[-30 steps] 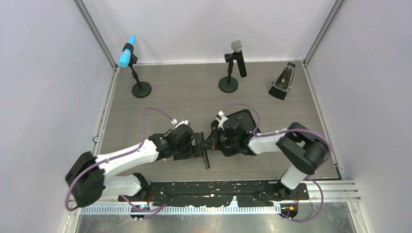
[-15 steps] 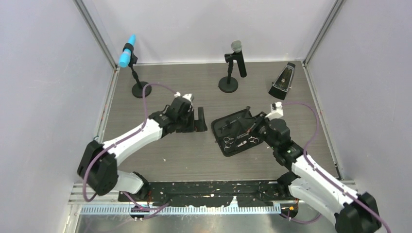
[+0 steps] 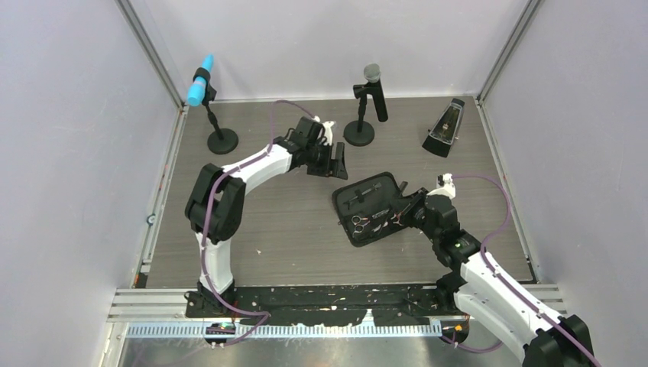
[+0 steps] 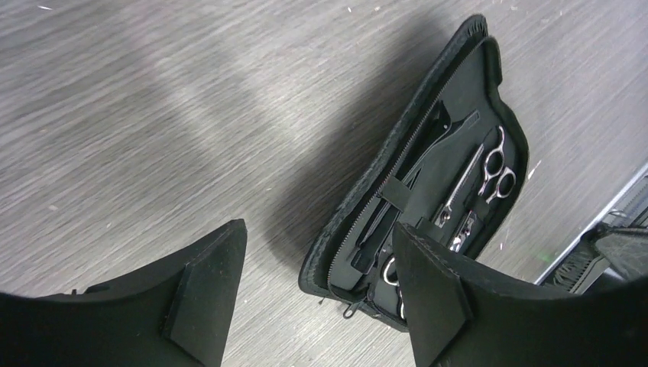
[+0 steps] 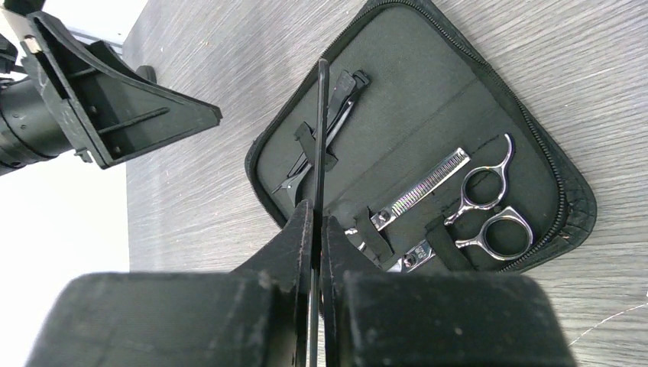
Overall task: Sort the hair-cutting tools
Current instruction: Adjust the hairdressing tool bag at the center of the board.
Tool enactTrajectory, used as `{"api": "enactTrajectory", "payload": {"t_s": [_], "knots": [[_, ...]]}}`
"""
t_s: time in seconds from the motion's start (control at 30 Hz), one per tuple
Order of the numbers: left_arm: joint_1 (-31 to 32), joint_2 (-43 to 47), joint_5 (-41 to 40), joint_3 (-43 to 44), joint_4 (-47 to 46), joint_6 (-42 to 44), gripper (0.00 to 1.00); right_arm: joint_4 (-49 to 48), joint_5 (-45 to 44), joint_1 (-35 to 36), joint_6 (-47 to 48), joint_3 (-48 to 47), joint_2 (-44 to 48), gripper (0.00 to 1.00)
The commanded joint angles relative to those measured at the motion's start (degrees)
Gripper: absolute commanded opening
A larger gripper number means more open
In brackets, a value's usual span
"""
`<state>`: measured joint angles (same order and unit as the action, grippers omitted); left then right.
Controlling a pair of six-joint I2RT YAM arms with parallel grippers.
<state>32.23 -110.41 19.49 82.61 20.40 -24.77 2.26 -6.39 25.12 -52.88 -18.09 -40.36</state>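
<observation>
The black zip case (image 3: 372, 208) lies open on the table with silver scissors (image 5: 484, 209) strapped in its front half and thin black hair clips (image 5: 330, 131) in its back half. My right gripper (image 5: 315, 210) is shut on the flat black comb (image 5: 322, 115), seen edge-on and pointing out over the clips. In the top view that right gripper (image 3: 405, 212) sits at the case's right edge. My left gripper (image 3: 336, 162) hangs open and empty behind the case, near the grey microphone's base. From the left wrist, the case (image 4: 428, 191) and scissors (image 4: 497, 164) show past the left gripper (image 4: 317, 294).
A blue-headed microphone (image 3: 202, 88) stands at the back left. A grey-headed one (image 3: 372, 92) on a round base (image 3: 358, 134) stands just behind my left gripper. A dark metronome (image 3: 445, 128) sits at the back right. Walls close in the table on three sides.
Both grippers were together at the front middle of the table. The left one has swung open to the back; the right arm has drawn back to the right, still gripping the comb.
</observation>
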Motion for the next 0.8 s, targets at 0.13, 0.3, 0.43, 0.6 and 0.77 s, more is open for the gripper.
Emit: {"api": "enactTrajectory", "payload": {"t_s": [0.13, 0.3, 0.43, 0.6, 0.77], "knots": [[0.7, -4.2, 8.9, 1.7, 1.2, 3.2, 0.65, -2.8, 0.1, -1.2, -0.3, 0.3, -1.0, 0.05], [1.6, -2.7, 9.3, -3.8, -0.4, 2.4, 0.50, -3.8, 1.4, -2.0, 0.1, -0.1, -2.1, 0.05], [1.7, 2.3, 5.9, -11.7, -5.9, -0.6, 0.36, -4.5, 2.7, -2.0, 1.4, -0.7, -3.3, 0.05], [1.6, 8.2, 3.4, -19.7, -10.0, -4.3, 0.16, -5.5, 5.2, -2.0, 3.4, -1.7, -6.6, 0.05], [1.9, 19.9, -2.6, -33.5, -14.7, -17.0, 0.00, -9.3, 10.4, -2.0, 2.4, -2.2, -9.6, 0.05]]}}
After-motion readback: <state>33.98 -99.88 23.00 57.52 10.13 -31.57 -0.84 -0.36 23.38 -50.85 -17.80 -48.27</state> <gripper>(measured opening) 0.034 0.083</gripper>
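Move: The open tool bag's middle lies about 11 cm back and 8 cm to the right of the open left hand, some 8 cm lower; its left corner is about 8 cm back, 1 cm left and 7 cm below. The clips sit about 9 cm back and 5 cm right, the microphone stand 9 cm ahead and 5 cm right. From the right hand, still gripping the comb, the bag's middle is about 7 cm left, level fore-and-aft, 8 cm below. Left hand moves back 9 cm and down, pinches the bag's left corner, rises slightly; comb-holding right sinks 3 cm. ##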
